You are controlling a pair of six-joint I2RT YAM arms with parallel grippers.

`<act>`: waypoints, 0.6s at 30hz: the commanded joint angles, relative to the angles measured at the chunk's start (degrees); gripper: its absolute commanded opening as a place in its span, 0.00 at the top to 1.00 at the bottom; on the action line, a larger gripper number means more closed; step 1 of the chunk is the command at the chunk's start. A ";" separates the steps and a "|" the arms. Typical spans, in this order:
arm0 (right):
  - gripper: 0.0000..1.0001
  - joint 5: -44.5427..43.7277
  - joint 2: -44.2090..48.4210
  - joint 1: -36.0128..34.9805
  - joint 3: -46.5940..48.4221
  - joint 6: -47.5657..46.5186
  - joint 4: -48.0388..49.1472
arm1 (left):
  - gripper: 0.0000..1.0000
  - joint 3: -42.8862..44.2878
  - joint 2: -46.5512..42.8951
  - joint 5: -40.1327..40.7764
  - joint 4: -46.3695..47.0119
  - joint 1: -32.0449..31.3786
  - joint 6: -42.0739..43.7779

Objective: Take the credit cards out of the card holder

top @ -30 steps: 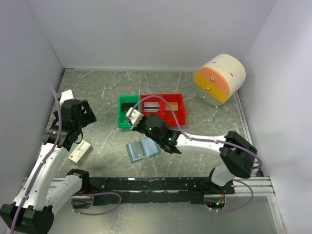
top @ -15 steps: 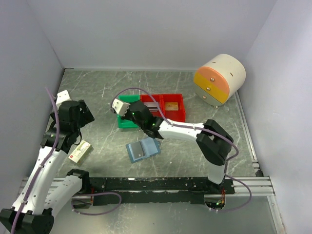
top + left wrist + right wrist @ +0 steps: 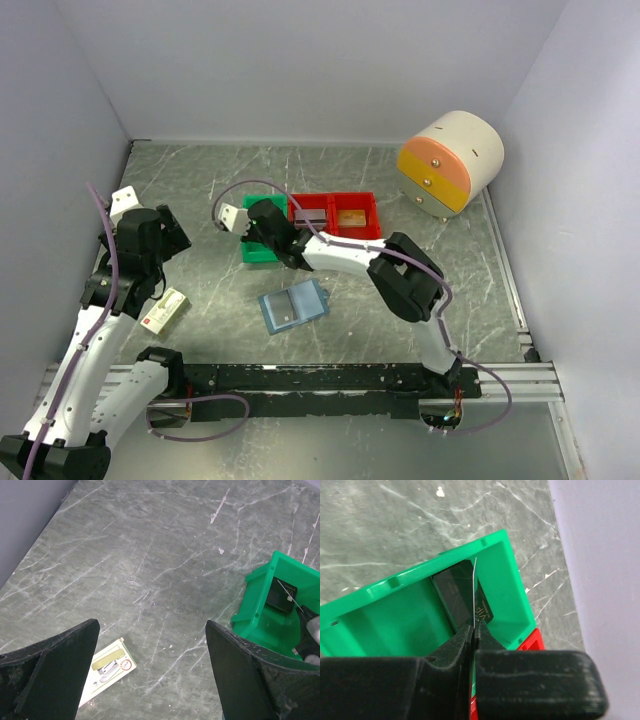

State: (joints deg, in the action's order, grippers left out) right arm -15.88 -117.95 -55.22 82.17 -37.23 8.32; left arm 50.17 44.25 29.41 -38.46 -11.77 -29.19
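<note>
The card holder (image 3: 293, 306) lies open on the table, blue with a paler inside. My right gripper (image 3: 474, 627) is shut on a thin credit card (image 3: 474, 580), seen edge-on and held upright over the green bin (image 3: 395, 615). A dark credit card (image 3: 456, 597) lies flat in that bin. From above, the right gripper (image 3: 265, 238) hangs over the green bin (image 3: 258, 252), behind the card holder. My left gripper (image 3: 152, 670) stands open above bare table at the left, with nothing between its fingers (image 3: 50, 680).
A cream-and-red small box (image 3: 165, 308) lies below the left gripper (image 3: 150, 238) and shows again as the box (image 3: 107, 672). Red bins (image 3: 352, 238) adjoin the green one. A white drum with orange and yellow drawers (image 3: 450, 162) stands at the back right. Walls enclose three sides.
The right arm has swung left and back and come lower over the green bin, carrying the thin card. The left arm has barely shifted.
</note>
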 commanded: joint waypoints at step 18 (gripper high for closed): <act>1.00 -3.46 -9.93 3.33 10.19 -8.39 -5.58 | 0.00 0.42 -0.72 2.97 -0.63 0.52 -0.92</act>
State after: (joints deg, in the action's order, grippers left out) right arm -18.61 -126.26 -52.49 90.39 -43.66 3.79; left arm 50.17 44.34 29.89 -38.48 -11.75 -29.34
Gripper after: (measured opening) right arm 0.009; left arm 0.997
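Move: Just short of the black cards in the green bin, the right hand already holds a credit card; that pile lies about 5 cm ahead, 1 cm to the left and 9 cm below. In the red bin, the pale cards are some 5 cm ahead and 11 cm to the right. The card holder lies about 15 cm back and 7 cm to the right. From the left hand, the black cards are roughly 15 cm ahead and 20 cm to the right, well below. Reaching forward about 4 cm while sinking some 3 cm, the right hand brings its card down over the black cards in the green bin, easing slightly right towards the end. The wrist rolls about 10 degrees, left side dipping, and the shut fingers keep their pinch on the card. ##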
